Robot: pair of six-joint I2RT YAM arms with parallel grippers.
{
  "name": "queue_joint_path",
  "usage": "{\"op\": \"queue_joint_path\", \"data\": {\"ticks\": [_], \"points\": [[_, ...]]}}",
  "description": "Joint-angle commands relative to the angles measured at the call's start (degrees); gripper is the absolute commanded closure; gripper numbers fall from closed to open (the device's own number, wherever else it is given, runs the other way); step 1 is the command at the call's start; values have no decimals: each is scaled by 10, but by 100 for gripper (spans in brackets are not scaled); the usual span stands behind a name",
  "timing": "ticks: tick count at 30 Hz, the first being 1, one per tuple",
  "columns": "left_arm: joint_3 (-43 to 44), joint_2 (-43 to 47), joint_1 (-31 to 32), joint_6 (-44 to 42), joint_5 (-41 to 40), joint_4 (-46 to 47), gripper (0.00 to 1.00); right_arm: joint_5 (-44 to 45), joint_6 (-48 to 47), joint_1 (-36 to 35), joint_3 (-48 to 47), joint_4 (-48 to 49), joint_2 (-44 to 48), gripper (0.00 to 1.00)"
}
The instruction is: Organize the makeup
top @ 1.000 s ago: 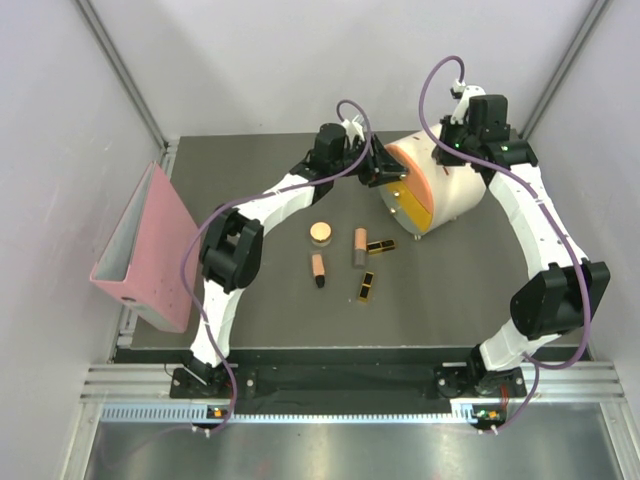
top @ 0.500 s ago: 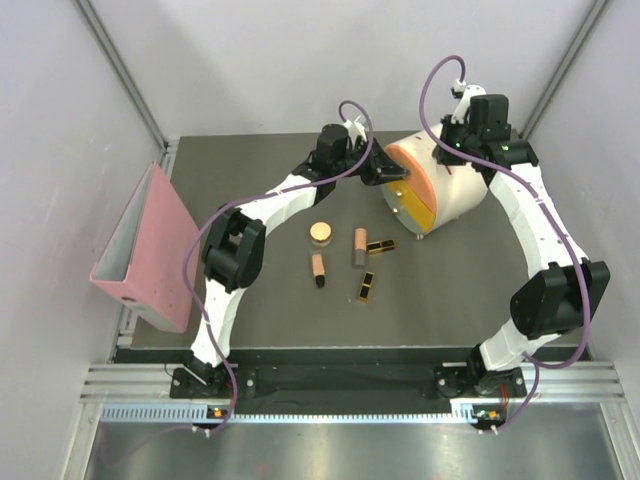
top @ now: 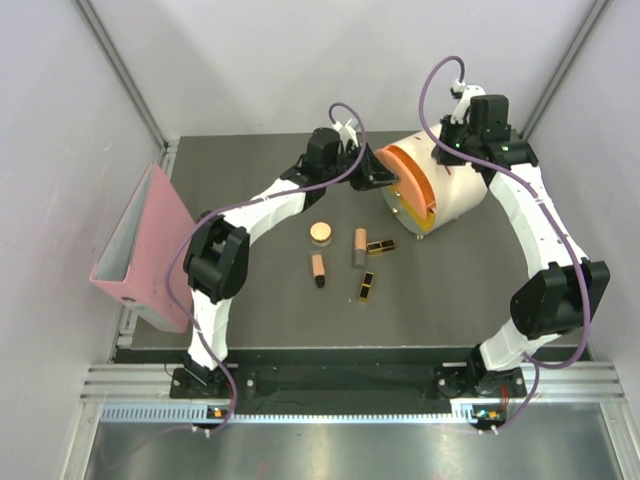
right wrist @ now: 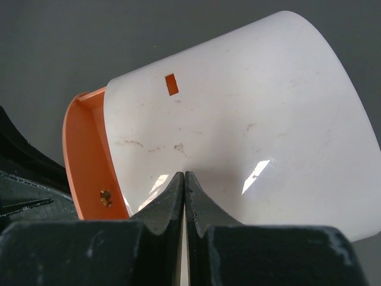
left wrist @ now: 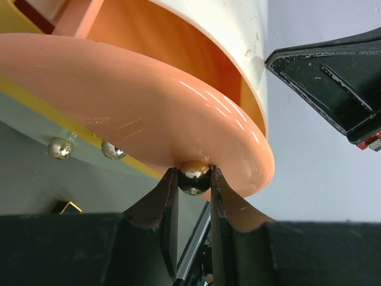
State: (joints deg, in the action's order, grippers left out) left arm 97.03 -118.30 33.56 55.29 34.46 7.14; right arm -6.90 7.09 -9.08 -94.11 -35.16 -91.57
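The makeup lies on the dark mat: a round peach compact [top: 321, 233], two peach tubes [top: 318, 270] [top: 359, 247] and two black-and-gold cases [top: 380, 245] [top: 367, 287]. My left gripper [top: 384, 180] [left wrist: 194, 180] is shut on a gold ball knob [left wrist: 194, 177] of the top orange drawer [left wrist: 149, 107] of the cream box [top: 455, 195], and the drawer stands partly out. My right gripper [top: 448, 158] [right wrist: 184, 179] is shut and empty, its tips resting against the box's white shell [right wrist: 238, 131].
A pink binder [top: 150, 250] leans at the mat's left edge. Two more gold knobs [left wrist: 61, 148] [left wrist: 112, 150] show below, one on the yellow drawer and one on the pale grey-green drawer. The right arm's black link [left wrist: 333, 77] hangs close beside the box. White walls enclose the mat.
My left gripper closed from open onto the drawer knob and drew back to the left, sliding the orange drawer out of the box. The right arm and the makeup have not moved.
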Motion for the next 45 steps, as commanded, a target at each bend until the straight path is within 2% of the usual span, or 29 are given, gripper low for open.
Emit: {"op": "queue_joint_path", "data": {"ticks": [1,10,31,32,34,36,37,40,45], "points": [[-15,56,-7,-41,-12,-21,100,-8,-4,5,19,-5,-5,100],[-66,97,-13,-53,-19,-27,100,-9,0,4,34,4,2,100],[-104,130,-24,-87,-31,-69,99,-12,10,5,42,10,5,100],[-107,134,-25,-88,-33,-69,96,-12,11,4,42,10,6,100],[-115,139,-27,-88,-36,-69,70,-12,11,4,44,10,7,100],[-115,142,-29,-93,-38,-87,37,-11,12,5,45,11,8,100],[-110,143,-29,-97,-40,-94,31,-11,11,5,45,11,8,100],[-107,149,-30,-113,-45,-112,20,-11,12,4,48,11,10,100],[-112,182,-30,-160,-55,-147,17,-11,18,4,52,14,13,100]]}}
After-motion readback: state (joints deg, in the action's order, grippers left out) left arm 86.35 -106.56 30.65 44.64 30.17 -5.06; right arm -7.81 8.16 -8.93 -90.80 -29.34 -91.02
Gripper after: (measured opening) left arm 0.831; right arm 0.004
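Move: The left hand already has the gold knob of the makeup organizer's partly open upper orange drawer between its fingers. The organizer body's middle is about 12 cm to its right, level ahead and some 4 cm lower. On the table some 15 cm below lie a black-gold box, about 10 cm back and 1 cm right, and the capped tube, 10 cm back and 5 cm left. From the right hand, the knob is about 6 cm back, 10 cm left and 4 cm lower. Keeping its pinch on the knob, the left hand draws the upper drawer out of the organizer, about 4.5 cm to the left and 2.5 cm back at a nearly level height, while the shut right fingers stay on the organizer's top near its front, seeming to steady it, and creep only about 1 cm forward. The left fingers then open wide and let go of the knob, and the hand slips on a further 2 cm or so left and sinks about 2 cm, its fingers tipping downward to some 10 degrees below their starting slant. ##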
